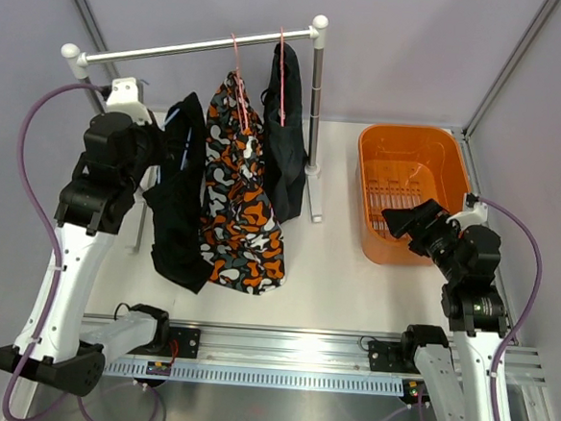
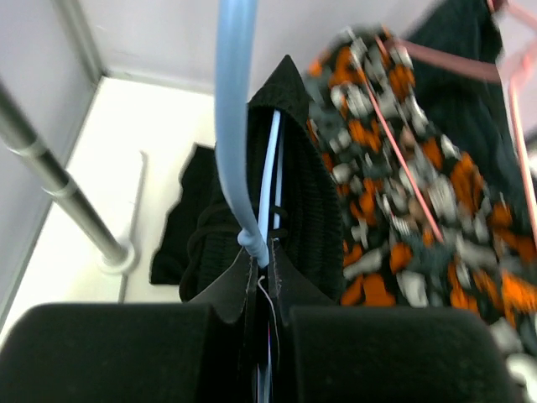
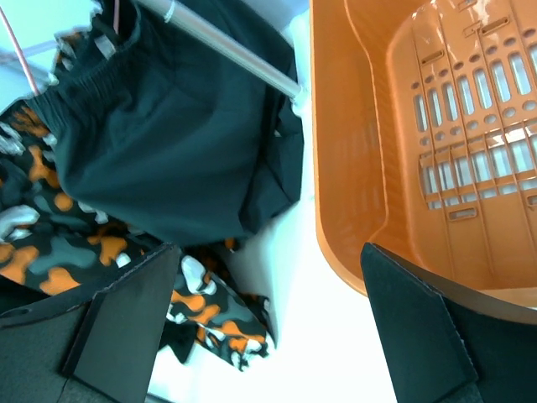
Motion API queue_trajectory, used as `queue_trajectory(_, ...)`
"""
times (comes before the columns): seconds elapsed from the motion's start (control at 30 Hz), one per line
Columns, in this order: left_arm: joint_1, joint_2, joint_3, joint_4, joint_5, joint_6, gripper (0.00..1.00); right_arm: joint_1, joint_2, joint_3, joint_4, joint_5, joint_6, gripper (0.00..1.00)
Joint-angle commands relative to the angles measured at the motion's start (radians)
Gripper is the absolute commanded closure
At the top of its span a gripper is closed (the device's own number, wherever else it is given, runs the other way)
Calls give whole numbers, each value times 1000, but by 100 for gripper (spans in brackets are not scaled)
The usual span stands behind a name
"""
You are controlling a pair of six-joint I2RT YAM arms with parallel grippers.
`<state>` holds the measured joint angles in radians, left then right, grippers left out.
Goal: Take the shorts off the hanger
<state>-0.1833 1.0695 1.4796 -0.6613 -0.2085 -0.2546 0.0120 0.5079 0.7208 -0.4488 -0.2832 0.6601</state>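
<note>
A black pair of shorts (image 1: 179, 208) hangs on a light blue hanger (image 2: 233, 126) at the left, its top below the rail (image 1: 176, 47). My left gripper (image 1: 162, 146) (image 2: 267, 270) is shut on that hanger's wire just above the waistband (image 2: 306, 193). The hook's top runs out of the left wrist view. The camouflage shorts (image 1: 238, 203) (image 2: 419, 193) and another black pair (image 1: 283, 143) (image 3: 168, 143) hang from pink hangers (image 1: 237, 73) on the rail. My right gripper (image 1: 405, 222) (image 3: 268, 294) is open and empty at the basket's near left corner.
An orange slotted basket (image 1: 371, 178) (image 3: 352, 168) stands at the right of the table. The rack's right post (image 1: 314, 117) (image 3: 235, 50) rises between the shorts and the basket. Its left post (image 2: 59, 189) stands close to my left wrist.
</note>
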Motion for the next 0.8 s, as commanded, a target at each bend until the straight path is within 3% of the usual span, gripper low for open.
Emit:
queue_trajectory(0.0, -74, -115, -48, 69, 31, 35, 100, -4, 63, 74, -1, -108, -105, 1)
queue_trajectory(0.13, -139, -196, -85, 103, 85, 46, 100, -4, 95, 86, 27, -195, -111, 0)
queue_trajectory(0.3, -191, -129, -7, -24, 343, 57, 100, 3, 92, 115, 35, -241, -108, 0)
queue_trajectory(0.4, -286, -108, -28, -38, 402, 93, 100, 32, 96, 156, 32, -270, -105, 1)
queue_trajectory(0.5, -404, -74, -33, -70, 416, 127, 100, 95, 104, 199, 22, -255, -106, 1)
queue_trajectory(0.63, -632, -34, -31, -100, 331, 190, 100, 189, 141, 233, 22, -196, -106, 1)
queue_trajectory(0.77, -752, 18, -16, -100, 279, 204, 100, 292, 195, 247, 33, -133, -109, 1)
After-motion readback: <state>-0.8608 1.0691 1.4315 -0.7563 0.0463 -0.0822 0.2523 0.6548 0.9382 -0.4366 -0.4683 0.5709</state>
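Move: Just below and slightly ahead of the left hand, the black shorts hang from the already unhooked blue hanger in its grip, their middle some 4 cm ahead, 4 cm right and 16 cm down. The camouflage shorts hang about 8 cm ahead, 17 cm right and 18 cm down; the dark shorts about 10 cm ahead, 26 cm right and 15 cm down. From the right hand, the black shorts are roughly 50 cm left, 10 cm farther out and 3 cm down. Keeping the hanger's neck pinched in closed fingers, the left hand first draws back and right from the rack, then swings mainly right towards the right gripper, some 21 cm right and 13 cm back in all, turning about 55 degrees clockwise and sinking slightly. The right hand stays wide open, comes about 8 cm left to meet the shorts, rises in the later part and turns counter-clockwise. ##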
